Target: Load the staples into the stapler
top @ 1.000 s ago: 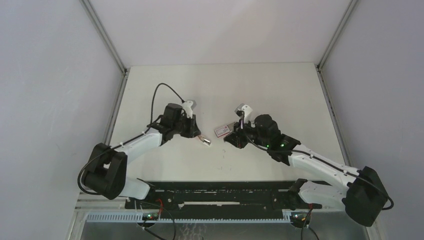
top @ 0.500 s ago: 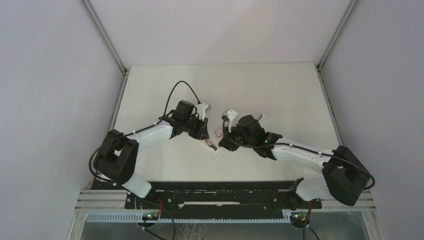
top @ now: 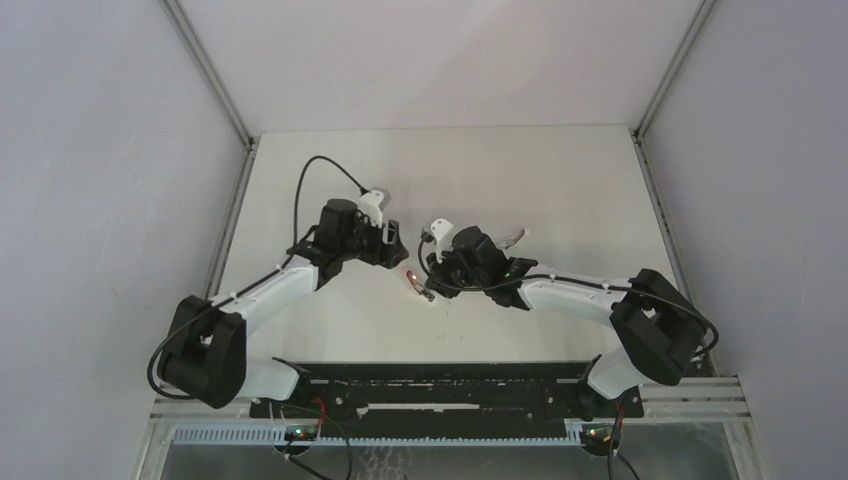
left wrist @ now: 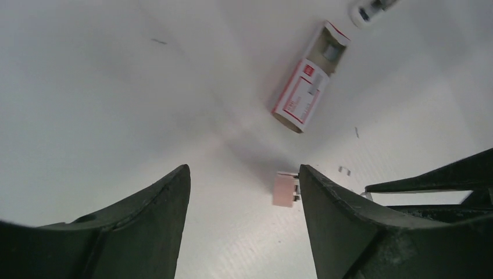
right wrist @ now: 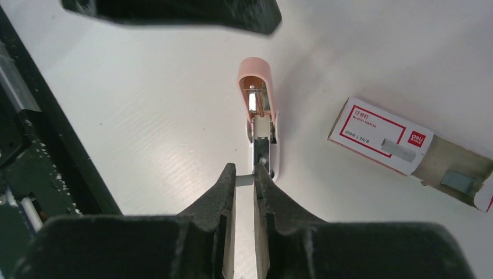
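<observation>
The stapler [right wrist: 258,104] is small and pink, lying on the white table with its top hinged open and the metal channel showing. My right gripper [right wrist: 254,172] is shut on a small strip of staples. In the top view the stapler [top: 417,281] lies between both arms. The staples' box, labelled in red and white, is to the right of the stapler, with its inner tray [right wrist: 459,174] slid partly out. My left gripper [left wrist: 244,181] stands open just above the table, the stapler's pink tip [left wrist: 284,190] beside its right finger and the box [left wrist: 302,96] beyond. My right arm hides the box in the top view.
A few loose staples [left wrist: 344,170] lie on the table [top: 560,180] near the left gripper's right finger. Grey walls close in the table at left, right and back. A black rail [top: 440,385] runs along the near edge by the arm bases.
My left gripper has opened, let go of the stapler and drawn back to the left. My right gripper moved left from beside the box and now holds a strip of staples above the stapler's rear end.
</observation>
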Controlling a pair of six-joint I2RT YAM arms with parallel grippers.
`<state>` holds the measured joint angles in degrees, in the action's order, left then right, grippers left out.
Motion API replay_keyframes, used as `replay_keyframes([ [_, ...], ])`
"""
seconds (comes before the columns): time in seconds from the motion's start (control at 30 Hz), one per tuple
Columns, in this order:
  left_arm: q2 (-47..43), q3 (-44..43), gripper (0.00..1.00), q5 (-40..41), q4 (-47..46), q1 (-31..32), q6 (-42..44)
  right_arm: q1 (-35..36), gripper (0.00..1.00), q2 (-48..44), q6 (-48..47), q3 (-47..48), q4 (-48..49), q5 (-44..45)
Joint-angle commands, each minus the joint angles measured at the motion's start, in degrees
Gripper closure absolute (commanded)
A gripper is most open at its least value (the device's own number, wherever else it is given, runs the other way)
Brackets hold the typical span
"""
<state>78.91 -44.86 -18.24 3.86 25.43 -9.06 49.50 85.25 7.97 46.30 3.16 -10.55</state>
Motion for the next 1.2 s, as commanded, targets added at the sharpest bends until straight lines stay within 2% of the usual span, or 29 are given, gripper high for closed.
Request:
replay_keyframes([
  [0.0,-6.1,4.9,0.27,7.9,-6.5,-2.8,-4.1,0.5,0.93,2.9,-3.6,4.0,-0.3,0.8],
  [0.23,-13.7,11.9,0.27,17.2,-12.3,-5.1,-5.9,1.1,0.93,6.9,-6.3,7.3,-3.5,1.1],
  [0.37,-17.8,14.1,0.27,24.5,-12.8,-5.1,-6.5,1.7,0.93,9.2,-7.3,9.0,-4.6,2.3],
  [0.5,-20.8,15.9,0.25,28.4,-12.9,-5.2,-5.7,1.8,0.93,11.0,-7.8,10.2,-5.2,2.5],
  [1.17,-22.3,17.0,0.25,29.9,-13.4,-5.3,-5.1,3.2,0.94,14.3,-9.4,12.4,-7.6,6.1],
])
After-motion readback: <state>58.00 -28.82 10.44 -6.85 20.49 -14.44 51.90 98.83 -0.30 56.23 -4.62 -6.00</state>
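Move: The right hand, already pinching a staple strip, is bound for the open stapler, whose middle lies about 3 cm ahead, 4 cm to its left and 7 cm below. The staple box is about 10 cm ahead and 3 cm to the right of this hand; a white tool lies farther off, some 14 cm ahead and 17 cm right. From the left hand the stapler is roughly 5 cm back, 3 cm right and 9 cm below. Keeping its pinch on the staple strip, the right hand sinks about 5 cm, easing slightly forward and left, onto the rear of the stapler's open magazine, slowing while its fingers tip some 15 degrees steeper. The open left hand backs off to its left by 11 to 12 cm, rising a little and swinging about 30 degrees counter-clockwise as its fingers tilt up. ##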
